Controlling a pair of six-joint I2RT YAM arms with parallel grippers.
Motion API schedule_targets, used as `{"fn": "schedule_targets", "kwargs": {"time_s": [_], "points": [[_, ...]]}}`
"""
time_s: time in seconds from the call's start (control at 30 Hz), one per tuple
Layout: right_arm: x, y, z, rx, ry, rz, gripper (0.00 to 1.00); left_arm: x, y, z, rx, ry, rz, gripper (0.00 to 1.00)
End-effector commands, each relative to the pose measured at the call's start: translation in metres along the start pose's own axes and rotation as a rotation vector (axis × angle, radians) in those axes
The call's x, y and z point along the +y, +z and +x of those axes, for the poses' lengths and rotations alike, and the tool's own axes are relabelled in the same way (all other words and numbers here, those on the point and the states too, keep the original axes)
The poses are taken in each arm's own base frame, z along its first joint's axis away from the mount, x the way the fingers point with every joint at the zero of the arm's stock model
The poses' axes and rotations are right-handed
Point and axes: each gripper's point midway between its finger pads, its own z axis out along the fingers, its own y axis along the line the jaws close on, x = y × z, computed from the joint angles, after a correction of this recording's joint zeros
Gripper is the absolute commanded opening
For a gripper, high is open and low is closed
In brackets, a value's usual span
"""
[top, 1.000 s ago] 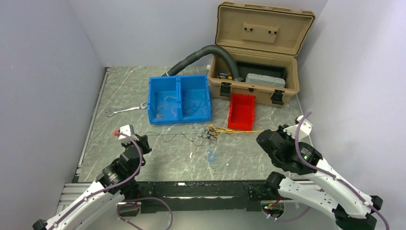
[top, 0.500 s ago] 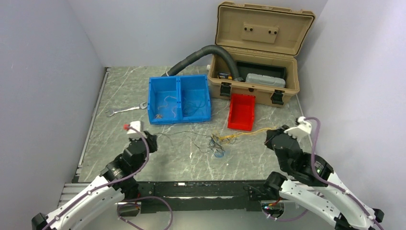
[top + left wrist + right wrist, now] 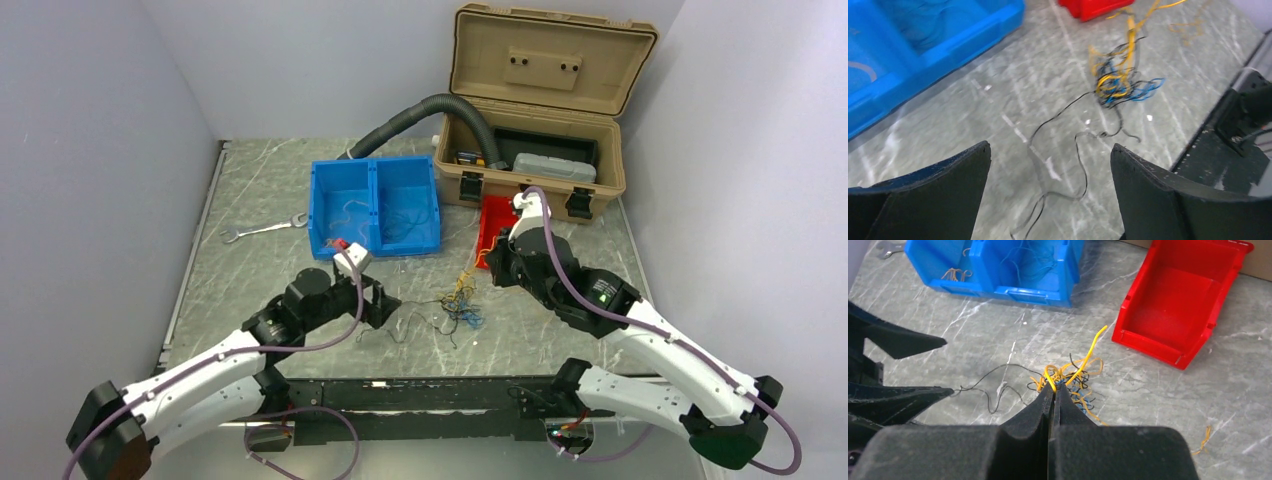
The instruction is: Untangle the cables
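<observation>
The cables (image 3: 460,305) lie as a small knot of yellow, blue and black wires on the marble table, in front of the blue bin. My right gripper (image 3: 1052,385) hangs high above the knot (image 3: 1075,380), shut on a loop of yellow cable that rises from it. In the top view it (image 3: 487,263) sits at the knot's upper right. A loose black strand (image 3: 1078,165) trails left from the knot (image 3: 1118,82) and lies on the table between the fingers of my left gripper (image 3: 1050,146). That gripper (image 3: 390,305) is wide open, holding nothing.
A blue two-compartment bin (image 3: 375,205) with a few wires inside stands behind the knot. A red bin (image 3: 1178,305) is at the right, partly under my right arm. Further back are the open tan toolbox (image 3: 540,100), a grey corrugated hose (image 3: 420,115) and a wrench (image 3: 262,230).
My left gripper opened, let go of the black strand and swung right towards the knot. My right arm moved left and away from its base, still shut on the yellow cable.
</observation>
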Motion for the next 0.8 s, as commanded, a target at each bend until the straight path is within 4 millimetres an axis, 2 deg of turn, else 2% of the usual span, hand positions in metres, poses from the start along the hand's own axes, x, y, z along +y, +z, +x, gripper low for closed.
{"fn": "schedule_targets", "kwargs": {"time_s": [0.0,0.13,0.2,0.37,0.47,0.53,0.57,0.63,0.73,0.77], "points": [[0.022,-0.013,-0.027,-0.062,-0.014,-0.117,0.0,-0.047,0.011,-0.041,-0.078,0.061,0.187,0.93],[0.025,-0.016,-0.034,-0.078,-0.006,-0.13,0.0,-0.07,0.027,-0.041,-0.017,0.108,0.27,0.95],[0.025,-0.018,-0.037,-0.084,-0.004,-0.128,0.0,-0.083,0.046,-0.031,0.055,0.152,0.287,0.91],[0.026,-0.02,-0.04,-0.093,0.012,-0.131,0.0,-0.087,0.081,-0.012,0.135,0.164,0.29,0.91],[0.027,-0.022,-0.042,-0.104,0.027,-0.138,0.0,-0.094,0.102,-0.003,0.189,0.135,0.312,0.95],[0.025,-0.022,-0.042,-0.108,0.035,-0.132,0.0,-0.099,0.115,0.006,0.269,0.113,0.332,0.92],[0.023,-0.021,-0.042,-0.112,0.039,-0.118,0.0,-0.104,0.12,0.01,0.301,0.107,0.352,0.84],[0.012,-0.019,-0.04,-0.115,0.052,-0.061,0.0,-0.111,0.125,0.018,0.354,0.092,0.395,0.51],[-0.007,-0.013,-0.034,-0.116,0.061,0.044,0.0,-0.113,0.122,0.017,0.346,0.091,0.416,0.05],[-0.012,-0.009,-0.031,-0.108,0.058,0.075,0.0,-0.111,0.119,0.019,0.344,0.085,0.411,0.0]]}}
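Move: The tangled cable bundle, hanging on a yellow strand from the right fingers, is about 16 cm to the left hand's right, some 1 cm ahead and 7 cm lower. From the left hand the red bin stands roughly 20 cm ahead and 26 cm right, the blue bin about 26 cm ahead and 4 cm left, both some 12 cm lower. From the right hand the bundle hangs about 17 cm below, 3 cm left and 2 cm back. Rightward sweeps the left hand, wide open, about 15 cm to the cable bundle, first rising slightly, then sinking some 6 cm while it turns roughly 25 degrees clockwise and tips down. Over the last stretch its fingers close on the strands at the bundle. The right hand keeps its pinch on the yellow strand and eases up a couple of centimetres. ##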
